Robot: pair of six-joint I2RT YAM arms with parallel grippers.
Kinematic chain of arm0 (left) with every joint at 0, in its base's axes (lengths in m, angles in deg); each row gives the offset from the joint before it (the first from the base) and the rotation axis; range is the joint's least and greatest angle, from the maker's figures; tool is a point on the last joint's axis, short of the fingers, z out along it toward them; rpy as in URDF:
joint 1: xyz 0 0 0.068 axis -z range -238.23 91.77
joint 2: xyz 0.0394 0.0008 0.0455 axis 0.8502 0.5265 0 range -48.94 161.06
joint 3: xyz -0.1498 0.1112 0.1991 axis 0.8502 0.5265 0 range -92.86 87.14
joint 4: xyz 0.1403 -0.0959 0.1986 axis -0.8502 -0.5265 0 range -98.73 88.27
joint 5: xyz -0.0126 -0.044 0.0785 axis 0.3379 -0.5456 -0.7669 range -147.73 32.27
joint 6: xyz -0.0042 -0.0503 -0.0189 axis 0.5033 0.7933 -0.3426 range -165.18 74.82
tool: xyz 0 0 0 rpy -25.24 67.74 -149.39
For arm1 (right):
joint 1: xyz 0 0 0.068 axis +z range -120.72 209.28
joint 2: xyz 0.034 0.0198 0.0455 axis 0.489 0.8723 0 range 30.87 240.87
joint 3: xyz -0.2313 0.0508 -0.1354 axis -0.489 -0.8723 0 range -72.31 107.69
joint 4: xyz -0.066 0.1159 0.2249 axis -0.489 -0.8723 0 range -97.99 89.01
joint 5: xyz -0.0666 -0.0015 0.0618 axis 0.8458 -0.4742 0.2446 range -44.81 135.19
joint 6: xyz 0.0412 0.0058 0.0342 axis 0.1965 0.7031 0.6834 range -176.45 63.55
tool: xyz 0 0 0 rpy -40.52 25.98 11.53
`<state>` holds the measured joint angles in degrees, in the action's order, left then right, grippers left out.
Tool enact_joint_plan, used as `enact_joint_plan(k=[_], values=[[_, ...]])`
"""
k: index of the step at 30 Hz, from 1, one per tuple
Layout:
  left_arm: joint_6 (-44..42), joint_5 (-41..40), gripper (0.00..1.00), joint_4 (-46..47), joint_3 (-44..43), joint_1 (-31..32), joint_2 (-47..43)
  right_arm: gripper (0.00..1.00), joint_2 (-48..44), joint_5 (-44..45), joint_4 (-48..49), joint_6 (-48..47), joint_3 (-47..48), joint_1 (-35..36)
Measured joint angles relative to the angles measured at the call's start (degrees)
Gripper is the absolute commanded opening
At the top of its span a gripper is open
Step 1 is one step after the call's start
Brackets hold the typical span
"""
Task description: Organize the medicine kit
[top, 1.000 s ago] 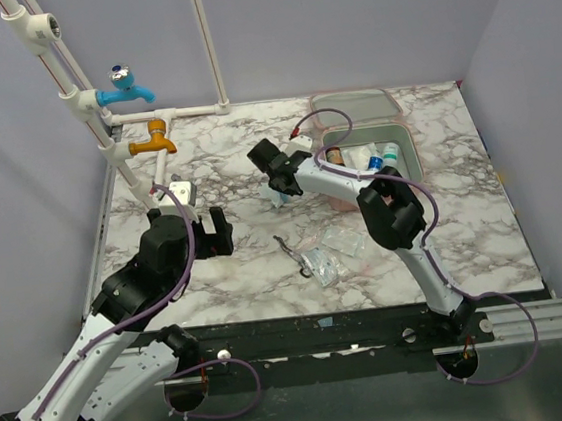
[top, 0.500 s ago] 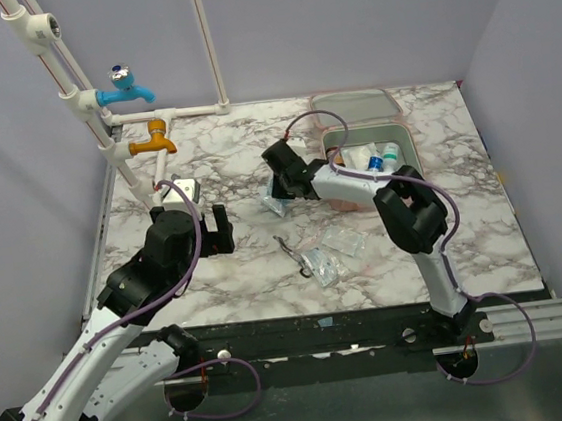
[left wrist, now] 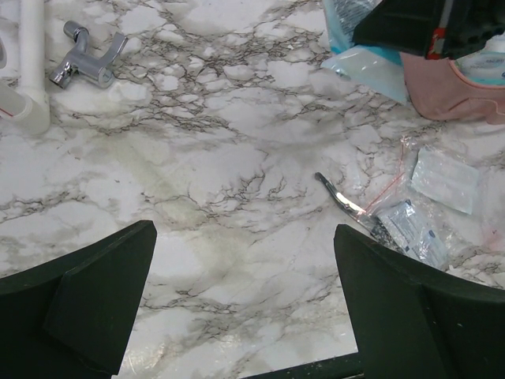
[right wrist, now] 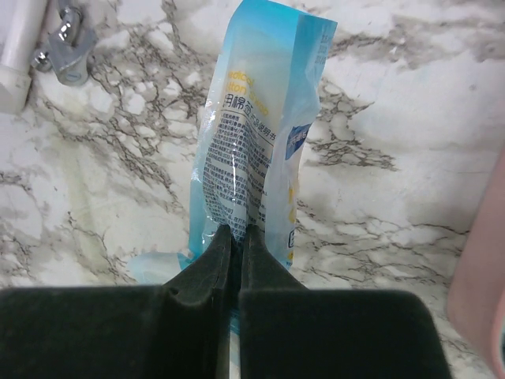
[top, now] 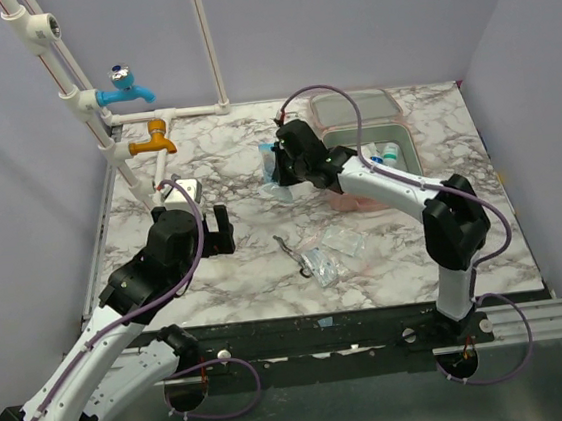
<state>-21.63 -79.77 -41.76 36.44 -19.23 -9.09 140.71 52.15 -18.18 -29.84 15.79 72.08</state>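
Note:
The medicine kit (top: 411, 143), a pale pink zip case, lies open at the back right, its lid (top: 355, 107) flat behind it and small bottles (top: 387, 154) inside. Its pink corner shows in the left wrist view (left wrist: 450, 88) and at the right edge of the right wrist view (right wrist: 483, 268). My right gripper (top: 278, 162) (right wrist: 237, 230) is shut on a light blue printed packet (right wrist: 260, 118) (top: 268, 160), held above the marble just left of the kit. The packet's pale blue lower end shows beneath. My left gripper (left wrist: 245, 292) (top: 219, 231) hovers open over bare marble, holding nothing.
Metal tweezers (top: 287, 247) (left wrist: 341, 197) and clear bags of small packets (top: 332, 254) (left wrist: 434, 197) lie at mid-table. White pipes with a blue tap (top: 127, 86) and an orange tap (top: 153, 141) stand at the back left. A small chrome tap (left wrist: 87, 63) sits beside them.
The right arm has carried the blue packet up off the table. The left arm has barely shifted.

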Motion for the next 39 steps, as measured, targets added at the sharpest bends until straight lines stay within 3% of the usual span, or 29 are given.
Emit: enact_joint_plan(k=[8, 16, 23, 31, 39], values=[[0.0, 0.02, 0.99, 0.0, 0.0, -0.04, 0.33, 0.01, -6.6, 7.1, -4.52, -4.11, -0.02, -0.66], [0.0, 0.02, 0.99, 0.0, 0.0, -0.04, 0.33, 0.01, -9.2, 16.13, -8.92, 1.66, -0.9, -4.0], [0.0, 0.02, 0.99, 0.0, 0.0, -0.04, 0.35, 0.01, -10.25, 25.14, -13.57, 17.05, -2.49, -6.62], [0.0, 0.02, 0.99, 0.0, 0.07, -0.07, 0.79, 0.01, -10.19, 27.02, -18.67, 35.54, -4.26, -13.07], [0.0, 0.02, 0.98, 0.0, 0.15, -0.07, 0.96, 0.01, -5.42, 26.8, -20.24, 47.32, -3.96, -17.0]])
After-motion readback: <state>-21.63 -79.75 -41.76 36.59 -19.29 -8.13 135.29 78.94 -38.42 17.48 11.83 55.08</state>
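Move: The right hand already holds the blue pouch, some 11 cm above the table. The open pink box it is taken to has its middle about 23 cm to the right, 5 cm ahead and 7 cm below; the metal tool lies roughly 14 cm back and level sideways, the gauze packet about 12 cm back and 12 cm right, both 11 cm lower. From the idle left hand the box is some 22 cm ahead, 37 cm right and 17 cm below. Keeping the blue pouch pinched in shut fingers, the right hand lifts it about 5 cm more while setting off to the right, and carries it in a shallow arc some 22 cm across to the open box, easing a little forward over the second half. On the way the wrist swings clockwise some 65 degrees, and past the halfway point the hand sinks again by about 6 cm, bringing the pouch over the box's inside between the brown bottle and the white-and-blue tube. ##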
